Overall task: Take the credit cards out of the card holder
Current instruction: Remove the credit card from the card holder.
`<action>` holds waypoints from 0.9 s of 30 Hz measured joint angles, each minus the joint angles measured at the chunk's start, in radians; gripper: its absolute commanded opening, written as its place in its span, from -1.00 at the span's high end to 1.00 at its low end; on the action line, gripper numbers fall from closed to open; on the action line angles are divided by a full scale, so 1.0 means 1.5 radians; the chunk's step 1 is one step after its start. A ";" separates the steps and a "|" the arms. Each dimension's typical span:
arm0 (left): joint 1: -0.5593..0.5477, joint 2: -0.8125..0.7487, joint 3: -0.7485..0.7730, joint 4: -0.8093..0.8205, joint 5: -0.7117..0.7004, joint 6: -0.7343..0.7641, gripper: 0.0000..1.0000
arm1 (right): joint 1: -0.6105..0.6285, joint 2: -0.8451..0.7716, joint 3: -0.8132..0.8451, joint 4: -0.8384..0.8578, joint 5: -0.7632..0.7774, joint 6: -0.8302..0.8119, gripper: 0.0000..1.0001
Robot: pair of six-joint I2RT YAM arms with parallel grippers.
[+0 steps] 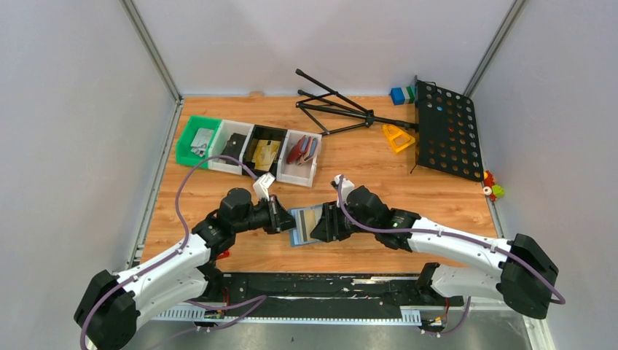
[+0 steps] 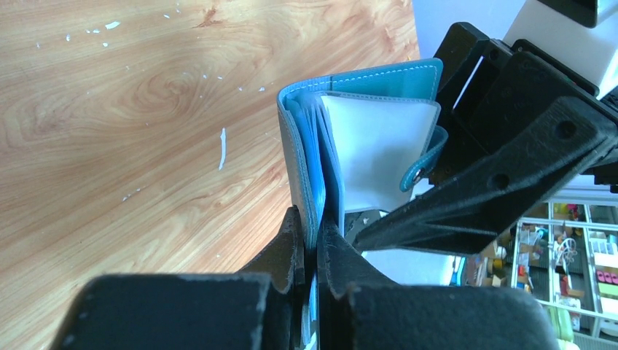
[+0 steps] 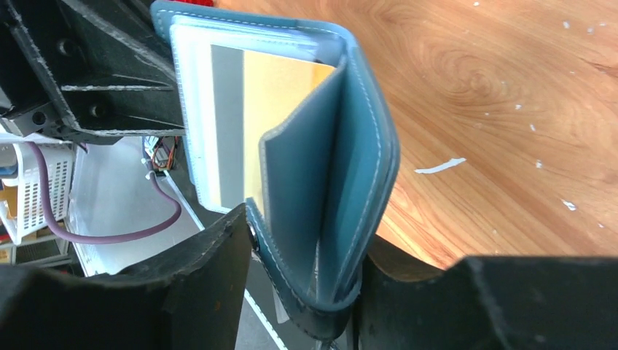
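The slate-blue card holder (image 1: 304, 221) hangs open above the wooden table, held by my left gripper alone. My left gripper (image 1: 283, 219) is shut on one edge of it; in the left wrist view the fingertips (image 2: 315, 240) pinch the blue leaves (image 2: 302, 146) beside a clear sleeve (image 2: 372, 146). My right gripper (image 1: 321, 222) has a finger on each side of the other folded half (image 3: 350, 168), not yet closed on it. A gold-tan credit card (image 3: 280, 95) and a grey credit card (image 3: 227, 124) sit in the sleeve, still inside the holder.
A row of bins stands at the back left: a green bin (image 1: 195, 138), and white ones holding cards and a dark red wallet (image 1: 296, 149). A black perforated music stand (image 1: 444, 131) with splayed legs (image 1: 335, 109) lies at the back right, beside a yellow piece (image 1: 397, 136).
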 measured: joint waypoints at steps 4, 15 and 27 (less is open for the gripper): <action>0.000 -0.007 0.000 0.000 0.000 -0.001 1.00 | -0.013 -0.022 -0.015 -0.007 0.008 0.006 -0.04; 0.000 0.010 0.006 -0.015 -0.003 -0.001 1.00 | -0.015 -0.018 -0.024 -0.002 -0.008 0.008 -0.83; 0.000 0.029 0.021 -0.047 -0.023 0.000 1.00 | 0.023 0.078 0.052 -0.028 0.025 0.002 -0.87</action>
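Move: The credit card in its clear sleeve lies about 4 cm to the right hand's left and 1 cm ahead, nearly level; the card holder's blue cover flap is between that hand's half-open fingers. The white tray with the red knife stands some 22 cm ahead of the right hand and 8 cm left, about 9 cm below. The left hand, shut on the holder's left edge, has the card about 5 cm to its right, level in reach and height. Rightward first, by about 1.5 cm, the right hand draws off with the cover flap between its fingers, then opens them nearly fully and comes back about 3 cm left towards the card, sinking about 1 cm. The left hand keeps its pinch on the holder and lowers it a centimetre or so, rolling slightly. ##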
